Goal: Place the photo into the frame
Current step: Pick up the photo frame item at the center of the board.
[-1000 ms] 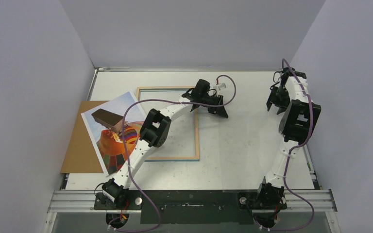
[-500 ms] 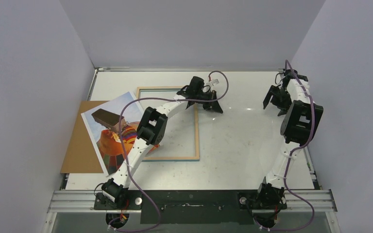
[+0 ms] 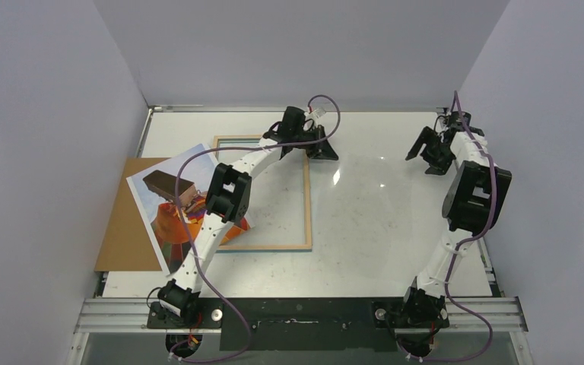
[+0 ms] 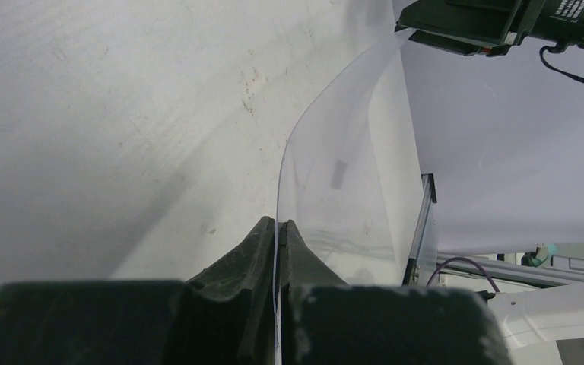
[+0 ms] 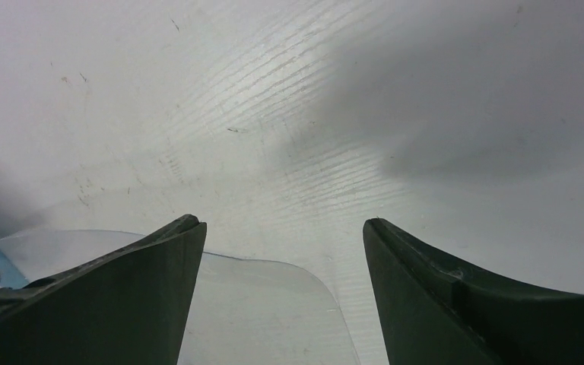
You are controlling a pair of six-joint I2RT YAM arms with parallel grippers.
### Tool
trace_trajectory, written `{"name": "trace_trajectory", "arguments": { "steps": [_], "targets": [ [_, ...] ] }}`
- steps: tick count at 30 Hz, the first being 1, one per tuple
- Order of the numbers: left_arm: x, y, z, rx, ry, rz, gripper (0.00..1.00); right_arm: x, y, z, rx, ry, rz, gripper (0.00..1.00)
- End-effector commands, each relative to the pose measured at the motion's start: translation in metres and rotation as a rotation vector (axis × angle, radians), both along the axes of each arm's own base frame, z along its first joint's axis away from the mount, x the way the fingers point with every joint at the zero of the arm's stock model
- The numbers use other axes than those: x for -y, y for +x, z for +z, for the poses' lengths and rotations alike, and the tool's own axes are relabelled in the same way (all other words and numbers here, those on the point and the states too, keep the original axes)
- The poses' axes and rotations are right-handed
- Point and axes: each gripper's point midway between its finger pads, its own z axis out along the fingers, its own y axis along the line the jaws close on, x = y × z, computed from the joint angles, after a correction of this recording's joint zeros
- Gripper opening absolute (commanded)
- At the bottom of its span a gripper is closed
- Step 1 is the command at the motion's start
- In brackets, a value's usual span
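Note:
The photo (image 3: 169, 207), a hot-air balloon print, lies at the left, overlapping the frame's left side. The frame (image 3: 274, 247) lies flat with its light wood side up. My left gripper (image 3: 317, 146) is over the frame's far right corner, shut on the edge of a clear plastic sheet (image 4: 350, 167) that curves away from its jaws (image 4: 277, 228). My right gripper (image 3: 424, 154) is open at the far right. In the right wrist view the sheet's rounded corner (image 5: 274, 304) lies between its open fingers (image 5: 281, 222), apart from both.
A plain brown backing board (image 3: 122, 232) lies at the left edge, partly under the photo. Grey walls close in the table on the left, far and right sides. A metal rail (image 3: 304, 313) runs along the near edge by the arm bases.
My left gripper has moved toward the far left with the clear sheet in it, from beside the frame's right edge to its far right corner. My right gripper has shifted only slightly.

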Motion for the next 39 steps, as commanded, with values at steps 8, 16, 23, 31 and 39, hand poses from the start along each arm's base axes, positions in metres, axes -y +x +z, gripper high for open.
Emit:
{"name": "trace_trajectory", "arguments": {
  "steps": [8,16,23,31,39],
  "targets": [
    [-0.022,0.032,0.104,0.176,-0.120,0.059,0.00,0.020,0.025,0.028,0.198,0.131,-0.222,0.80],
    [-0.023,0.033,0.107,0.186,-0.125,0.059,0.00,0.046,0.046,0.048,0.290,0.083,-0.302,0.80],
    [-0.021,0.038,0.111,0.194,-0.135,0.075,0.00,0.035,0.026,0.025,0.221,0.081,-0.201,0.80],
    [-0.019,0.035,0.120,0.240,-0.173,0.033,0.00,-0.011,0.005,0.001,0.193,0.220,0.024,0.80],
    [-0.020,0.028,0.157,0.368,-0.239,-0.027,0.00,-0.045,0.015,0.001,0.309,0.359,0.168,0.79]
  ]
}}
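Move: The left hand already pinches the clear sheet near its far left corner. The free far right corner of the clear sheet, which the open right hand is after, lies roughly 24 cm to the left hand's right, about 2 cm back and near its height. From the right hand that corner is only about 2 cm back, 1 cm left and 1 cm below. The wooden frame's middle is some 22 cm left of the left hand, 10 cm back and 5 cm lower. Keeping its pinch on the clear sheet, the left hand lifts about 5 cm in stages and carries the sheet's far edge some 3 cm forward. The right hand, fingers staying wide open, first swings right and forward about 4 to 5 cm, away from the left hand, then comes back left by some 5 to 6 cm and back about 3 cm while sinking 2 cm, its fingertips tilting some 15 degrees to the left, to bring the sheet's right edge between its fingers without closing on it. ##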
